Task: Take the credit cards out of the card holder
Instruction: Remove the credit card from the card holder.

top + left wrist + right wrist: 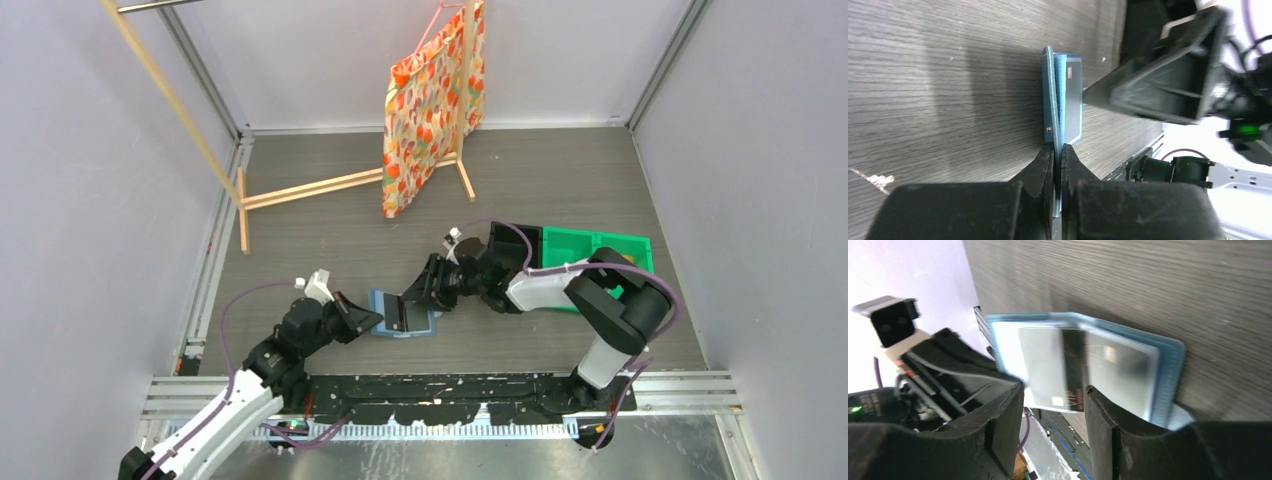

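The teal-blue card holder is held open above the table between the two arms. My left gripper is shut on the edge of its cover, with the jaws pinched tight on the thin teal flap. In the right wrist view the card holder shows its translucent leaves, and a greyish credit card with a dark stripe stands out among them. My right gripper is open. Its two fingers stand either side of that card's lower edge, with a gap on each side. Other credit cards are hidden inside the leaves.
A green bin and a black bin sit behind the right arm. A patterned bag hangs on a wooden rack at the back. The metal rail runs along the near edge.
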Robot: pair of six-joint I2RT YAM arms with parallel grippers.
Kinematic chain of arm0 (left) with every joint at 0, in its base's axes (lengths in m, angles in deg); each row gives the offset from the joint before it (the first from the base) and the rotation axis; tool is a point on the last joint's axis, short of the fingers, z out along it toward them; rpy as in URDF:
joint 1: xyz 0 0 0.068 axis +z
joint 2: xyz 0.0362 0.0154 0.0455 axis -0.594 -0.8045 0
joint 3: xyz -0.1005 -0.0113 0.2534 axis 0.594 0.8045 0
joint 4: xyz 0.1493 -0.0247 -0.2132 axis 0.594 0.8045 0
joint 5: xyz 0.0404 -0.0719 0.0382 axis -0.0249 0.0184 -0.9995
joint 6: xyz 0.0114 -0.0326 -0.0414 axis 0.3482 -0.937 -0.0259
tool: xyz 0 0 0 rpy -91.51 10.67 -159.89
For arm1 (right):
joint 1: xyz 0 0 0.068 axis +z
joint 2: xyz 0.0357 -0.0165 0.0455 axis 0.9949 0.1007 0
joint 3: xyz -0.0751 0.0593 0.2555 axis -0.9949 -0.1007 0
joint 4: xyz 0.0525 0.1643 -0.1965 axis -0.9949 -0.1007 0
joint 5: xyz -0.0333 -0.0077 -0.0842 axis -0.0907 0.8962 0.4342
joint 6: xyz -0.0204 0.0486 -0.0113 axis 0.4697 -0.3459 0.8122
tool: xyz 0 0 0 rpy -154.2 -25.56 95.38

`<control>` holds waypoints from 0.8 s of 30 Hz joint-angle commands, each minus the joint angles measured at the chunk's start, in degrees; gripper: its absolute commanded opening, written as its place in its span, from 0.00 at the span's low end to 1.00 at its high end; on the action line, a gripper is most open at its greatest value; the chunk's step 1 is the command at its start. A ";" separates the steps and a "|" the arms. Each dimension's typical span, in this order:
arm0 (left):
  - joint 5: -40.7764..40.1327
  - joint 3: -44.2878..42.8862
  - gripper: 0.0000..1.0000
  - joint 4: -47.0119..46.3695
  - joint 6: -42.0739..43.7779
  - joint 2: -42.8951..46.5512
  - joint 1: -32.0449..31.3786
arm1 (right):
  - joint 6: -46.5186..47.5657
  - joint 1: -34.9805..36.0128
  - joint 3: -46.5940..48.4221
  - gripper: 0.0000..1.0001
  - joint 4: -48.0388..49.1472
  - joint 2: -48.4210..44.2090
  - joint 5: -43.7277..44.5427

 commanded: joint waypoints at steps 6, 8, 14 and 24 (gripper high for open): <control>1.52 2.24 0.01 5.75 -5.84 8.92 0.50 | -6.47 -0.02 -6.16 0.54 17.16 4.37 -4.33; 1.97 2.24 0.01 5.50 -6.85 10.42 0.58 | -7.51 -0.03 -6.97 0.54 19.51 3.59 -4.44; 3.64 2.27 0.01 3.76 -9.39 12.96 0.57 | -14.25 0.04 -9.34 0.55 32.02 5.28 -5.91; 5.83 2.58 0.01 -6.13 -12.47 12.52 0.54 | -13.15 0.15 -8.78 0.57 28.50 1.01 -5.66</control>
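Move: From the open right hand, the nearer-to-reach credit card, the one with the black strip, lies about 3 cm back, 2 cm to the left and 3 cm below. The second card is some 4 cm back, 2 cm to the right and 4 cm below. The left hand already pinches the card holder's left edge; from that hand the strip card is about 1 cm ahead, 3 cm to the right and about level. Left raises the still-pinched holder 6 cm; open right hand dips back 3 cm towards the strip card, then climbs. ##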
